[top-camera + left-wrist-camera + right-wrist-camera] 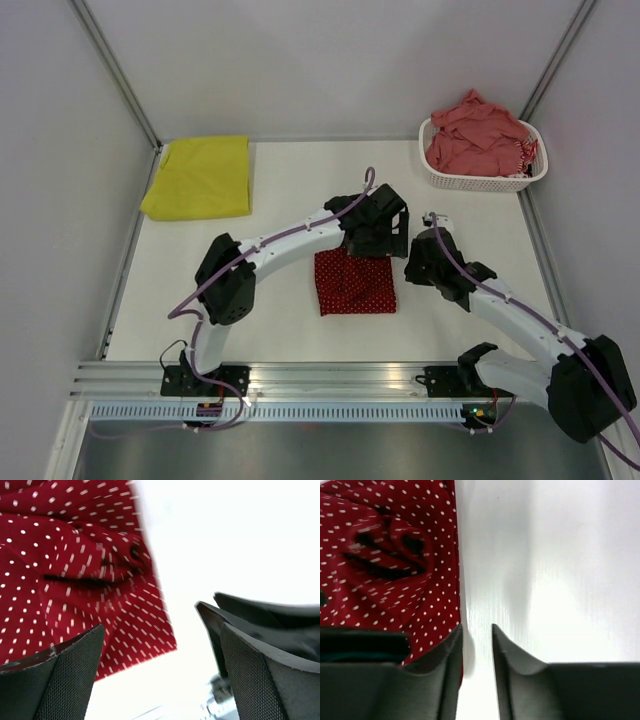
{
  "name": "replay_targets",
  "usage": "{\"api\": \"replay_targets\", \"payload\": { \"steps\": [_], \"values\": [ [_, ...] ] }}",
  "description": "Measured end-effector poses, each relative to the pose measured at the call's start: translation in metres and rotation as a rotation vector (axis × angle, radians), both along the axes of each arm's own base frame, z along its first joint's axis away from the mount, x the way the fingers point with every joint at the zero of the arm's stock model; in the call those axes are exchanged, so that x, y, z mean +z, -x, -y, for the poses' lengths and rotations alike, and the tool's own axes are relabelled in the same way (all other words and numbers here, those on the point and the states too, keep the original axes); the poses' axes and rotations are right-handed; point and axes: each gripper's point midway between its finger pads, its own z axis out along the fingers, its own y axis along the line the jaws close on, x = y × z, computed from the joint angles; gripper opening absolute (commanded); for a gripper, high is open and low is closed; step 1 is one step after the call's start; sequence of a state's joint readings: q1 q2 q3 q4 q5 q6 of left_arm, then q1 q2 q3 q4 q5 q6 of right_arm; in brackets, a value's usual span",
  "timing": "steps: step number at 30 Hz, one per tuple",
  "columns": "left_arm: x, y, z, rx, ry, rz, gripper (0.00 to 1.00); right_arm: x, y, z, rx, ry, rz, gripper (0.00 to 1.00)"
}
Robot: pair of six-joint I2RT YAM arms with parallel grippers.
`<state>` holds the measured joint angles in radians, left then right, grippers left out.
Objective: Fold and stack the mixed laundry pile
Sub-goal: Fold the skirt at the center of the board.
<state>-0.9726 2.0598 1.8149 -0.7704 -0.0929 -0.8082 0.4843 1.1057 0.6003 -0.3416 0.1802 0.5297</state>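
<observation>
A dark red white-dotted cloth [354, 283] lies folded into a square mid-table; it also fills the left of both wrist views [75, 570] [390, 565]. My left gripper [377, 240] hovers over its far right corner, open wide and empty [160, 672]. My right gripper [413, 266] sits just right of the cloth's edge, open by a narrow gap with only bare table between the fingertips [476, 630]. A yellow-green garment [198, 177] lies folded at the back left. Salmon-pink clothes [475, 130] are heaped in the basket.
The white perforated basket [480, 181] stands at the back right corner. Grey walls close in the table on three sides, and a metal rail [300, 380] runs along the near edge by the arm bases.
</observation>
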Motion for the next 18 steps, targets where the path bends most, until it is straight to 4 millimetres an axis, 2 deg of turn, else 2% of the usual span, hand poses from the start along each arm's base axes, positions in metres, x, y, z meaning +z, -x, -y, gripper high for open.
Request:
{"api": "replay_targets", "payload": {
  "steps": [2, 3, 5, 7, 10, 12, 14, 16, 18],
  "values": [
    [0.027, 0.005, 0.002, -0.029, 0.043, 0.037, 1.00, 0.013, 0.004, 0.004, -0.008, -0.011, 0.032, 0.68],
    [0.044, 0.007, 0.001, -0.041, 0.068, 0.062, 1.00, 0.021, 0.007, 0.005, -0.002, -0.020, 0.055, 0.98],
    [0.074, 0.009, -0.011, -0.047, 0.082, 0.125, 1.00, 0.036, 0.010, 0.009, 0.002, -0.033, 0.099, 0.98],
    [0.102, 0.007, -0.026, -0.021, 0.121, 0.190, 1.00, 0.047, 0.013, 0.005, 0.037, -0.065, 0.129, 0.98],
    [0.120, 0.006, -0.069, 0.049, 0.131, 0.241, 1.00, 0.054, 0.018, -0.008, 0.109, -0.104, 0.139, 0.98],
    [0.118, 0.001, -0.104, 0.125, 0.117, 0.252, 1.00, 0.053, 0.016, -0.015, 0.135, -0.101, 0.122, 0.98],
    [0.103, -0.007, -0.148, 0.230, 0.077, 0.238, 1.00, 0.052, 0.011, -0.022, 0.151, -0.069, 0.105, 0.98],
    [0.081, -0.012, -0.192, 0.338, 0.028, 0.210, 1.00, 0.054, 0.001, -0.038, 0.180, -0.014, 0.096, 0.98],
    [0.058, -0.010, -0.226, 0.419, -0.018, 0.167, 1.00, 0.056, -0.010, -0.066, 0.222, 0.070, 0.088, 0.98]
  ]
}}
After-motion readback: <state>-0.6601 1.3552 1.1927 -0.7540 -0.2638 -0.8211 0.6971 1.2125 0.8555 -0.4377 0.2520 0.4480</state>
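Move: Off the skirt's far-right part, the left hand has its middle about 8 cm to the left, 4 cm back and 10 cm below. From the right hand, just beside the right edge, that middle is some 10 cm left, 1 cm back and 6 cm down. The yellow cloth lies roughly 36 cm left of the skirt's middle and 22 cm farther out; the white basket stands about 18 cm right of the right hand and 27 cm ahead. Rising about 12 cm, the already open, empty left hand then sweeps some 22 cm left, over the skirt and out past its left edge, sinking again and turning counter-clockwise. Meanwhile the right hand lifts about 5 cm, opens its fingers wide and swings some 6 cm left over the skirt's right part, with a slight counter-clockwise turn. ##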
